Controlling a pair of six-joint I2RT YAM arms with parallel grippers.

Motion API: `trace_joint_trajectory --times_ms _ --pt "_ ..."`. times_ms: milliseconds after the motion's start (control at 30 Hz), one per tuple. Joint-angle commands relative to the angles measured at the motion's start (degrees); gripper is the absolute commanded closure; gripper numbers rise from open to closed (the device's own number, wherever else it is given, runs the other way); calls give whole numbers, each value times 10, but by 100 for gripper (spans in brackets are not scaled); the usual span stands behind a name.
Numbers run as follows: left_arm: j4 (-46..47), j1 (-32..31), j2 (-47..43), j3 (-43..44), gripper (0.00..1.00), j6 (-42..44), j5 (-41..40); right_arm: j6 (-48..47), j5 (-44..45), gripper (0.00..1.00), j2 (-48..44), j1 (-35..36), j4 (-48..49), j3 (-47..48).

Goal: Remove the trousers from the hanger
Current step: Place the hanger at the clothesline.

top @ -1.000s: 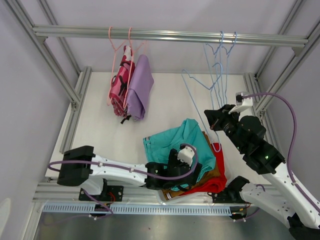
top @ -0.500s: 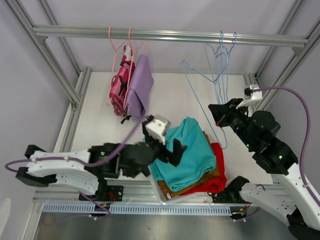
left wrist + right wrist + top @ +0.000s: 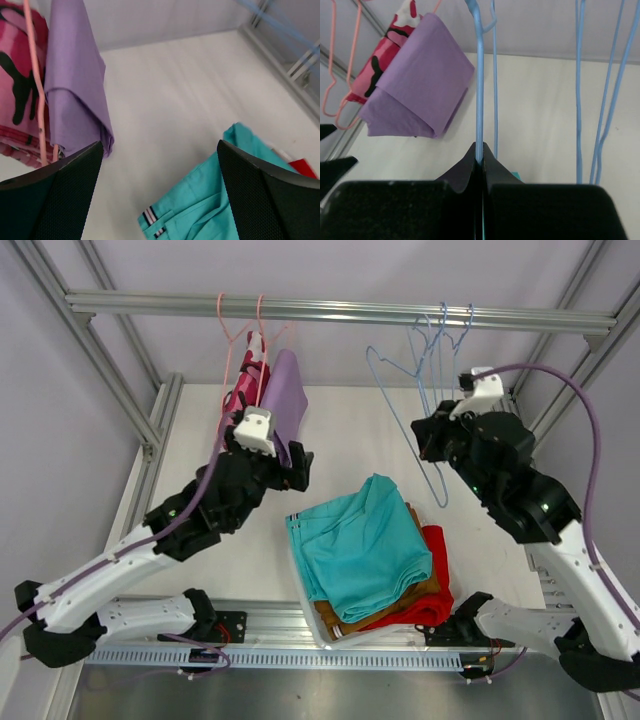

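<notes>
Lilac trousers (image 3: 285, 390) and pink camouflage trousers (image 3: 238, 405) hang folded over pink hangers (image 3: 245, 340) on the rail. Teal trousers (image 3: 365, 540) top a pile over mustard-brown trousers (image 3: 405, 592) and red trousers (image 3: 436, 555). My left gripper (image 3: 283, 462) is open and empty just in front of the lilac pair (image 3: 75, 85), its fingers (image 3: 65, 195) wide apart around bare table with the teal pair (image 3: 200, 210) below. My right gripper (image 3: 425, 445) is raised at the right, shut on a blue hanger (image 3: 479, 90) wire. The lilac pair (image 3: 420, 90) shows to its left.
An aluminium rail (image 3: 340, 310) crosses the back, with more bare blue hangers (image 3: 445, 340) hooked on it at the right. Frame posts (image 3: 150, 430) line both sides of the white table (image 3: 340, 450). The folded pile sits near the front edge.
My left arm lifted off the teal trousers, leaving them on the pile, and swung up and back-left to the hanging lilac pair. My right arm raised the blue hanger toward the rail.
</notes>
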Motion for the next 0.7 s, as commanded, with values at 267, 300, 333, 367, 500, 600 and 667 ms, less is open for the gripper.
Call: trace_joint_trajectory --times_ms 267,300,333,367,500,600,667 --pt "53 70 -19 -78 1 4 101 -50 37 100 113 -13 16 93" --pt "49 70 -18 -79 1 5 103 -50 36 100 118 -14 18 97" --pt "48 70 -17 -79 1 5 100 -50 36 100 119 -16 20 100" --pt "50 70 -17 -82 0 6 98 -50 34 100 121 -17 20 103" --pt "48 70 -15 -81 1 8 103 -46 33 100 119 -22 24 105" --pt "50 70 -16 -84 1 10 104 -49 36 100 116 -25 26 105" --pt "48 70 -14 -83 1 8 105 -50 38 100 117 -36 27 105"
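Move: The right hand, shut on the blue hanger, has the clothesline spot for this hook roughly 15 cm ahead, 3 cm to its left and 14 cm above. On the line, the hooks of the two emptied hangers sit about 7 and 12 cm to the right of that spot. The purple trousers hang some 28 cm left of the hand, about 12 cm ahead and 4 cm lower. From the left hand the spot is about 16 cm ahead, 27 cm right and 18 cm up. Forward about 5.5 cm towards the clothesline goes the right hand, still pinching the hanger between shut fingers; it dips nearly 3 cm on the way, then rises again about 2 cm, bringing the hook over the bar. The empty left hand, wide open, sinks some 5 cm near the purple trousers and then waits. ##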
